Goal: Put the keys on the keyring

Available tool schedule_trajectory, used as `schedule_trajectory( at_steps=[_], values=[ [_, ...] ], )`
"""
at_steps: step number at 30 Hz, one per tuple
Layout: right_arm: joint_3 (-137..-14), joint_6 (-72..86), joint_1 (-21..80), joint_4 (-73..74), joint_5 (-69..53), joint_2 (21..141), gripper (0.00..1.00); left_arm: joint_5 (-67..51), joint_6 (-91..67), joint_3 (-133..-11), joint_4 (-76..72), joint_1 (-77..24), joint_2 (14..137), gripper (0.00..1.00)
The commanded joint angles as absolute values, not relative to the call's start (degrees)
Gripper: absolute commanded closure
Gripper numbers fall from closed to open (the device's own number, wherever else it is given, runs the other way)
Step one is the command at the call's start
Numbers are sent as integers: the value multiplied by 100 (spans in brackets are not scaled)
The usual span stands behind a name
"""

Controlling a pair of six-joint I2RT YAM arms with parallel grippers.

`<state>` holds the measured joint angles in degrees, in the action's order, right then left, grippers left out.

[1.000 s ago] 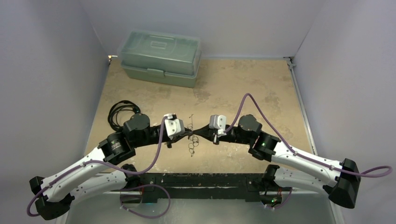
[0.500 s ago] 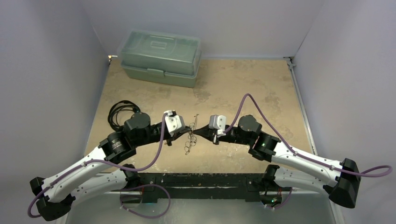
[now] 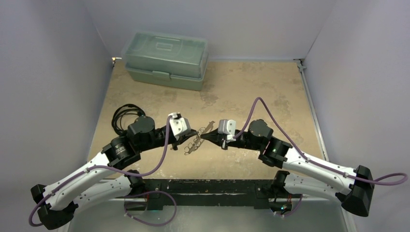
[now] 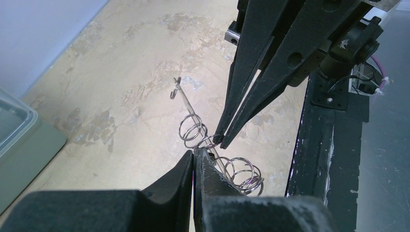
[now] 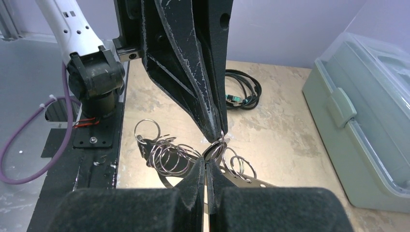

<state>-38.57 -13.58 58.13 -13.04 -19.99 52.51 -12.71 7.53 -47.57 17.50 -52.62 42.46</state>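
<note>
The keyring (image 3: 198,137) is a thin silvery bar strung with several small metal rings. It hangs slanted above the table between both grippers. My left gripper (image 3: 192,134) is shut, its tips pinching a small ring in the left wrist view (image 4: 195,152), with ring clusters (image 4: 192,130) on either side. My right gripper (image 3: 205,136) is shut too, its tips (image 5: 207,163) nipping the keyring right where the left fingers (image 5: 215,130) meet it. Rings (image 5: 169,155) fan out to both sides. I cannot make out the keys among the rings.
A pale green lidded box (image 3: 167,60) stands at the back left of the table. A black coiled cable (image 3: 123,116) lies beside the left arm. The black base rail (image 3: 208,186) runs along the near edge. Grey walls close in both sides.
The keyring has swung from nearly upright to a slant, its far end now pointing right. The left gripper moved slightly away from the bases. Both grippers stayed shut.
</note>
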Motion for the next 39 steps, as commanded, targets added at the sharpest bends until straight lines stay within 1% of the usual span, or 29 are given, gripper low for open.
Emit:
schedule_trajectory(
  at_steps=[1, 20, 23, 25, 27, 28, 35, 39],
  values=[
    [-4058, -1406, 5875, -1536, -2065, 5041, 100, -1134, 649, -4764, 1582, -5194, 4210, 100],
    [-3964, -1415, 5875, -1653, -2083, 4922, 100, -1113, 423, -4745, 1586, -5126, 4337, 100],
    [-3965, -1412, 5872, -1652, -2083, 4922, 100, -1107, 405, -4755, 1591, -5122, 4345, 93],
    [-3965, -1422, 5879, -1652, -2083, 4922, 100, -1072, 396, -4755, 1591, -5113, 4327, 82],
    [-3969, -1418, 5876, -1648, -2075, 4928, 100, -1011, 396, -4747, 1591, -5107, 4289, 75],
    [-3964, -1419, 5879, -1652, -2074, 4923, 100, -981, 389, -4746, 1600, -5099, 4256, 74],
    [-3956, -1420, 5875, -1644, -2083, 4922, 100, -892, 501, -4705, 1578, -5096, 3973, 73],
    [-3956, -1419, 5872, -1644, -2153, 4905, 100, -1104, 706, -4589, 1429, -5097, 3648, 72]
  ],
)
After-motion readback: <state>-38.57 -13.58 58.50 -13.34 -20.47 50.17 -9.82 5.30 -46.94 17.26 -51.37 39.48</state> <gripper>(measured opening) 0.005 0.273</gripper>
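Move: The silver ring pinched by the right hand is only about 1 cm to the right of the left fingertips, level ahead and in height, and practically at the right hand's own point. The black key is about 1 cm right of the left hand and 1 cm below it. The metal strip's middle is roughly 1 cm back, 1 cm right and 3 cm below, and the bunch of loose rings is some 4 cm back, 2 cm left and 3 cm below. The left fingertips, still shut at the ring for over half the time, let go by opening about a quarter, shifting about 1 cm forward, then backing up and left, clear of the ring and the right hand. The right hand keeps its pinch on the ring throughout and rises about 1.5 cm, easing slightly back. ##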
